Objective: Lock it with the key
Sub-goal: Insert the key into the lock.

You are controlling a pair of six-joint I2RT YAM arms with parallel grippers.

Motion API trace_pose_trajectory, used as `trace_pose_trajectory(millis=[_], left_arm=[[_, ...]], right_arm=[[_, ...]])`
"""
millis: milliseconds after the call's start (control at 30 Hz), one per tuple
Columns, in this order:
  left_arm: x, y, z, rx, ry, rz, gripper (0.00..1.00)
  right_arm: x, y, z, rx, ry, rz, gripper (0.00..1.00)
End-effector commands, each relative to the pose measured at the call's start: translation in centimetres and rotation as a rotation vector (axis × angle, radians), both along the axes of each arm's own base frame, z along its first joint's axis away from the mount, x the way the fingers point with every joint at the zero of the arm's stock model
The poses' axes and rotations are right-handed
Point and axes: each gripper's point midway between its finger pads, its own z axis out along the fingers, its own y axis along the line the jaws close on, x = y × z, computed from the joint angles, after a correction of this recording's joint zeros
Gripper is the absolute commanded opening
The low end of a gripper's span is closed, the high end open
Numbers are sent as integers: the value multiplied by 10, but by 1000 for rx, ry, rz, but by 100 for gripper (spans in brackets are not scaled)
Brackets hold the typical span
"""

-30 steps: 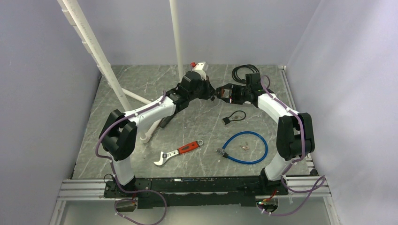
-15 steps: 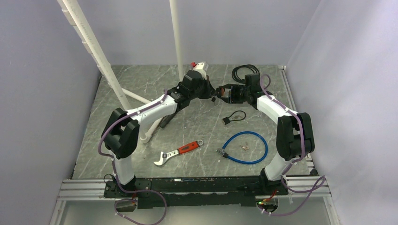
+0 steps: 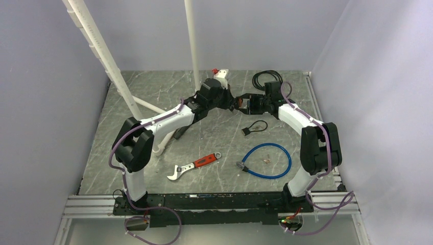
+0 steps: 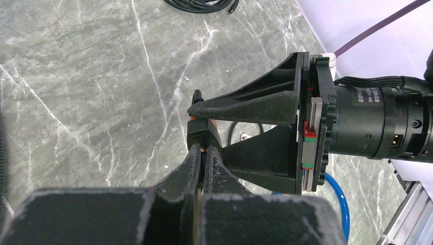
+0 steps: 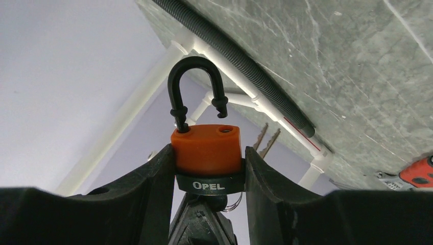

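An orange padlock [image 5: 207,148] with a black OPEL band is clamped between the fingers of my right gripper [image 5: 209,153]. Its black shackle [image 5: 196,87] stands open, one leg out of its hole. My left gripper [image 4: 203,150] is shut on the key [image 4: 203,148], of which only a brass sliver shows between the fingertips. These tips press against the padlock's underside [image 4: 200,133]. A thin key ring [image 5: 232,204] hangs below the lock. From above, the left gripper [image 3: 230,102] and right gripper [image 3: 241,103] meet over the table's back middle. How deep the key sits is hidden.
On the table lie a blue cable lock [image 3: 265,160], a red-handled wrench [image 3: 194,166], a small black lock with a loop [image 3: 254,127] and a coil of black cable [image 3: 265,77]. White pipes [image 3: 191,41] rise at the back left. A white and red part is fixed to the left gripper.
The two grippers have barely moved: the left one is still at the padlock held by the right one. Both grips are unchanged.
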Motion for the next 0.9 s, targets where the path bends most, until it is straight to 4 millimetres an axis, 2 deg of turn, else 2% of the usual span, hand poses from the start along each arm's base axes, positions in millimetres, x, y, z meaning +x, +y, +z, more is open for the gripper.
trace_pose_trajectory(millis=[0,133,233,367,533,633,700,767,867], left_arm=[[-5,-2,-35,78,2,-21,0],[-7,1,-47,93,6,-20,0],[-2,0,-44,94,-29,-27,1],[-1,-2,-22,65,-48,-81,26],[-12,9,21,-5,-30,-182,52],[-31,15,55,-30,-75,-313,70],[-48,22,70,-26,-131,-411,82],[-61,30,68,7,-160,-469,89],[-69,38,57,70,-158,-503,98]], right_arm=[[-12,39,81,183,-124,167,0],[-7,41,101,201,-181,181,0],[-12,42,94,203,-151,185,0],[-15,35,78,193,-115,175,0],[-15,17,59,166,-85,140,0],[-13,4,51,138,-113,131,0],[-12,0,52,130,-155,140,0],[-9,0,57,123,-219,161,0],[-9,2,63,116,-290,194,0]])
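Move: The left fingers, shut on the key, have it already up against the padlock's keyhole; the padlock's body is about 3 cm to their right and 2 cm ahead, a touch lower. On the table some 18 cm below, the short black cable lies about 11 cm to the right and 7 cm back, and the grey corrugated tube some 17 cm to the left, about level. The right hand holds the padlock in its fingertips, the key about 4 cm to its left and 2 cm back. The left hand at first stays at the padlock with the key still pinched, hardly shifting, then its fingers spread almost fully and let go of the key's head. As they open it draws away from the padlock, back and to the left and then also upward, about 5 cm in all and gathering speed, turning some 20 degrees clockwise, while the right hand keeps its hold on the padlock and eases only about a centimetre back and up. ##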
